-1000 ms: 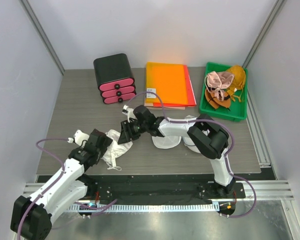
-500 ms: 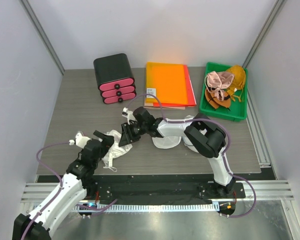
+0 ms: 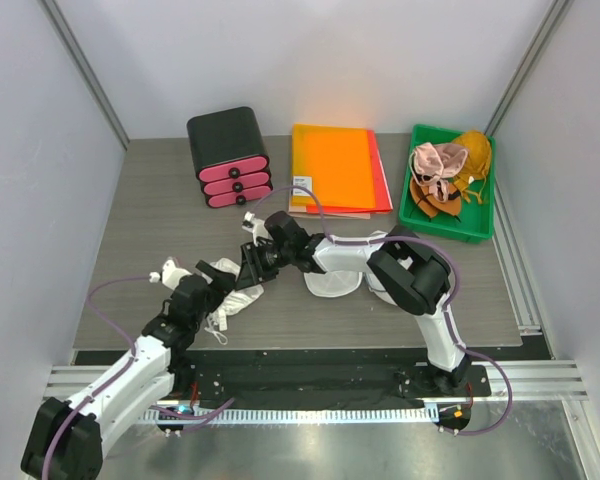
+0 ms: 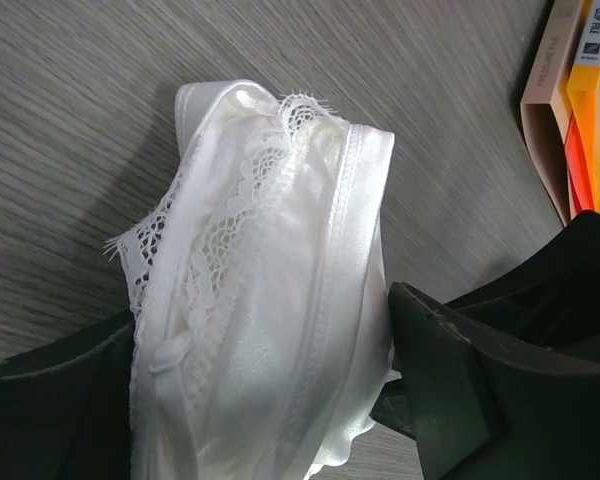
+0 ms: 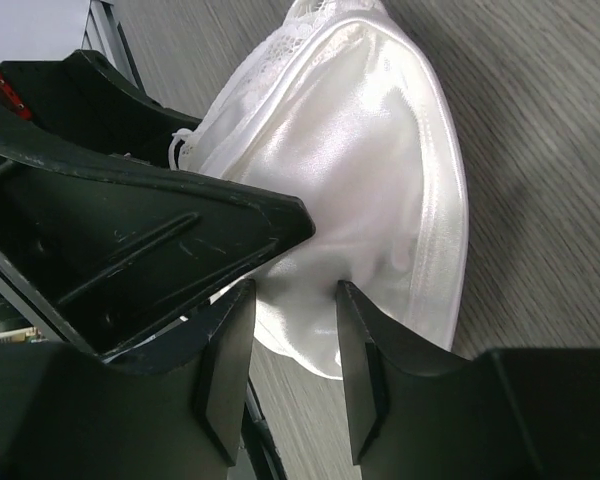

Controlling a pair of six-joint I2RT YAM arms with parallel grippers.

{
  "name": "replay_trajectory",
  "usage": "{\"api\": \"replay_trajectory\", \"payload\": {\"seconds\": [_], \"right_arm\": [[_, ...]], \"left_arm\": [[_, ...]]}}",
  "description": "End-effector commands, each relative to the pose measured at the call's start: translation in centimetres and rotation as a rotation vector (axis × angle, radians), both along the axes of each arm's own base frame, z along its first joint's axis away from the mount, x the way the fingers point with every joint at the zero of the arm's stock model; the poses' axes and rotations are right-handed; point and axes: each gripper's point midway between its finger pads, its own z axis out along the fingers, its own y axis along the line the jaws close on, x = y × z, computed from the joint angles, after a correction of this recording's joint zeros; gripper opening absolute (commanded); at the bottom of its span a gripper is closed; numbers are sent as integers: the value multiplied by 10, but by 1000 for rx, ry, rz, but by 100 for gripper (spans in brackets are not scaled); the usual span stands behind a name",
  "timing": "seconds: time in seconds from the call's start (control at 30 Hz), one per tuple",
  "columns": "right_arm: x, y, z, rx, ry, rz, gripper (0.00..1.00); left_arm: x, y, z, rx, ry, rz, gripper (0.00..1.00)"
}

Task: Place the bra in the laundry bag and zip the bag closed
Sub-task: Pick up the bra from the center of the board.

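The white satin and lace bra [image 3: 230, 291] lies bunched on the table, left of centre. My left gripper [image 3: 204, 292] comes at it from the left. Its jaws stand open, with the bra [image 4: 270, 290] filling the gap between the black fingers [image 4: 460, 390]. My right gripper [image 3: 251, 267] reaches in from the right and is partly open at the bra's [image 5: 380, 150] edge. The left gripper's black body [image 5: 130, 240] sits right beside it. The white laundry bag [image 3: 332, 284] lies at the centre, partly hidden under the right arm.
At the back stand a black drawer unit with pink drawers [image 3: 228, 155], a stack of orange folders [image 3: 335, 168] and a green bin [image 3: 446, 229] full of clothes. The table's front edge runs just in front of the left gripper.
The left gripper's jaws have narrowed around the bra and the left arm has shifted slightly. The right gripper is now opening at the fabric and has stayed in place.
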Motion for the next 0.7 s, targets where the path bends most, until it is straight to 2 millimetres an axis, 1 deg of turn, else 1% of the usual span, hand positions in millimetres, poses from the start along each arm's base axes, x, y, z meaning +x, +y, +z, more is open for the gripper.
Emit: {"api": "replay_trajectory", "payload": {"seconds": [0.0, 0.03, 0.07, 0.1, 0.13, 0.17, 0.2, 0.23, 0.27, 0.3, 0.33, 0.37, 0.4, 0.43, 0.47, 0.5, 0.53, 0.57, 0.6, 0.63, 0.67], "right_arm": [[7, 11, 21, 58, -33, 4, 46], [9, 5, 17, 31, -28, -12, 50], [13, 0, 21, 21, -41, -40, 51], [22, -9, 22, 14, -42, -66, 52], [24, -17, 22, -1, -37, -77, 54], [26, -27, 28, -4, -39, -92, 56], [29, -34, 29, -13, -42, -104, 57], [38, -48, 29, -29, -31, -130, 60], [38, -56, 37, -23, -37, -138, 62], [38, -62, 41, -21, -43, -133, 64], [41, -73, 43, -31, -42, -143, 68], [41, -77, 45, -31, -53, -137, 70], [39, -84, 54, -34, -79, -129, 72], [38, -91, 54, -47, -78, -129, 75], [37, -96, 55, -52, -80, -127, 77], [35, -99, 65, -37, -96, -125, 79], [30, -101, 69, -23, -92, -103, 83], [28, -106, 71, -16, -87, -97, 85], [25, -108, 73, -6, -91, -86, 88], [18, -111, 80, 17, -104, -54, 93], [16, -113, 83, 26, -114, -43, 96]], "left_arm": [[16, -12, 31, -58, -117, -28, 75], [16, -11, 33, -53, -125, -25, 71], [16, -10, 33, -51, -128, -24, 68], [16, -11, 34, -52, -132, -26, 66], [15, -10, 34, -51, -134, -26, 61], [15, -11, 35, -49, -137, -31, 59], [15, -11, 35, -49, -139, -35, 53], [16, -11, 37, -50, -146, -39, 50], [16, -14, 39, -50, -152, -57, 47], [16, -16, 40, -52, -157, -65, 42], [18, -18, 44, -58, -173, -77, 39], [18, -22, 47, -63, -177, -99, 37], [19, -24, 50, -55, -186, -117, 29], [20, -27, 55, -57, -202, -133, 25], [21, -32, 59, -58, -210, -161, 23], [22, -34, 62, -41, -218, -182, 19], [23, -37, 66, -35, -229, -204, 17], [25, -42, 75, -33, -248, -234, 16], [23, -51, 79, -43, -257, -292, 13], [24, -58, 88, -36, -296, -342, 12], [24, -64, 96, -46, -318, -376, 11]]}}
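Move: The bra lies in and just below the left hand's open jaws, its middle about 3 cm back, 3 cm right and 2 cm down. From the right hand its middle is some 2 cm back, 2 cm left and 3 cm below. The laundry bag lies level with both hands, roughly 32 cm to the left hand's right and 27 cm to the right hand's right. The drawer box stands about 25 cm ahead of the left hand and 1 cm to its right. The left fingers close from wide open to pinch the bra between their tips, while that hand rises about 3.5 cm, then also swings some 3 cm right, turning about 10 degrees clockwise. The right hand opens nearly fully, comes free of the cloth and backs off about 10 cm right towards the laundry bag, going forward as well and then climbing some 6 cm. ##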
